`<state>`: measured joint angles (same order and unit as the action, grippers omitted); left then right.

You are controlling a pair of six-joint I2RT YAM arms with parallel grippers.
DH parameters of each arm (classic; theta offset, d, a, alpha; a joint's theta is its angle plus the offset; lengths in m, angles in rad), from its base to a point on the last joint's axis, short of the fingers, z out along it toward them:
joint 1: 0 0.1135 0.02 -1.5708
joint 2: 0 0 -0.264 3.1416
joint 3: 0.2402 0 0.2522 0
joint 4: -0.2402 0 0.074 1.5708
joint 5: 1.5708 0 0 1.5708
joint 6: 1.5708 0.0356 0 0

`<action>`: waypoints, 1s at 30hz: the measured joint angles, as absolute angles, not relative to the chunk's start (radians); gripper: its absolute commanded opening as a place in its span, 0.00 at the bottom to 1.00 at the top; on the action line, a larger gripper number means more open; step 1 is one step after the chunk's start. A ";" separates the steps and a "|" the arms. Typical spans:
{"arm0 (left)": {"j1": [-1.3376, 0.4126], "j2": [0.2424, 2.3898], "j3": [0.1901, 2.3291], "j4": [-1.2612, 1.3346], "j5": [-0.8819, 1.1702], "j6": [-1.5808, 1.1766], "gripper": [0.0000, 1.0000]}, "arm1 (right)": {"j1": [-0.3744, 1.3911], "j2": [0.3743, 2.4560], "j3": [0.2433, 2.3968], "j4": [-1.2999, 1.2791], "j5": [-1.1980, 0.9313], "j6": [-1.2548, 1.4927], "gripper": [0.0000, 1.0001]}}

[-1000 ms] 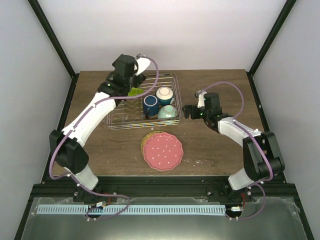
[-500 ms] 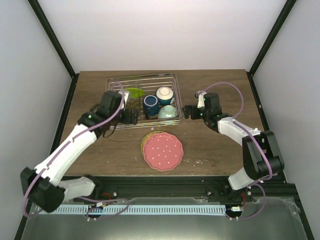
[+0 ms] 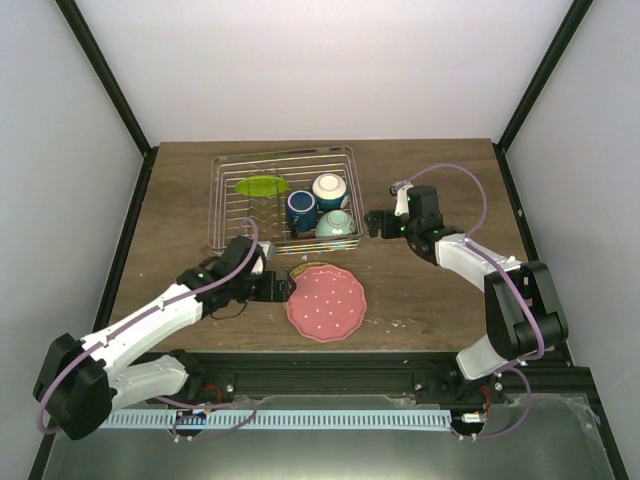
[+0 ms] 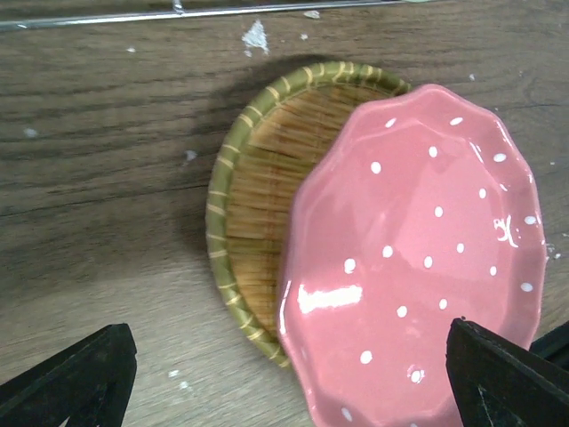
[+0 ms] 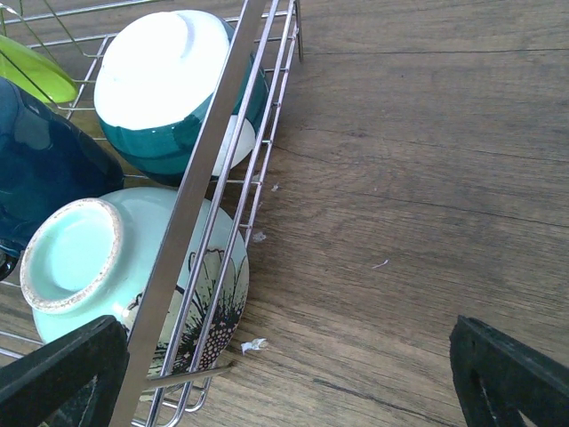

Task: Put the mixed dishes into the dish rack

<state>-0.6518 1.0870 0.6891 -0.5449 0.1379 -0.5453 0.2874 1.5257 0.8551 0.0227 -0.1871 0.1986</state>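
Note:
The dish rack holds the lime-green plate, the dark blue mug, the cream bowl and the pale mint bowl. In front of it, the pink scalloped plate lies partly over a woven mat. My left gripper is open at the plate's left edge, and its wrist view shows the plate and the mat between the fingers. My right gripper stands open just right of the rack, facing the two bowls.
Bare wooden table lies right of the pink plate and in front of the rack. The rack's wire wall stands close to my right gripper. Small white crumbs dot the wood.
My left arm has swung from the rack's back left corner down to the pink plate's left edge, leaving the green plate in the rack. The right arm has not moved.

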 measured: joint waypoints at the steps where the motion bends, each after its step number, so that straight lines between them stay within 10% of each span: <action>1: -0.659 1.093 0.681 -0.527 0.146 -0.556 0.96 | 0.287 1.526 0.855 0.023 -0.187 0.199 1.00; 30: -0.689 1.265 0.585 -0.219 0.282 -0.628 0.73 | 0.285 1.546 0.855 -0.018 -0.155 0.197 1.00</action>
<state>-0.6891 1.2648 0.5850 -0.2188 0.2825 -0.6281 0.2848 1.5463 0.8555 -0.0181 -0.1551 0.1967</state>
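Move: The pink plate's middle lies about 9 cm to the left hand's right, 4 cm back and roughly 9 cm below. The woven tray sticking out under it is centred some 6 cm right and 2 cm back. In the rack, the mint bowl is about 11 cm right and 15 cm ahead, the blue mug 2 cm right and 19 cm ahead. From the right hand, the plate is about 11 cm left and 20 cm back, 10 cm lower. Rightward and down together, about 4 cm each, the left hand closes in on the pink plate's left rim; the sinking stops a little past halfway and only the sideways creep goes on. The wrist leans some 10 degrees, tipping the fingers further to the right, and the wide-open fingers narrow by about a quarter, still touching nothing. ##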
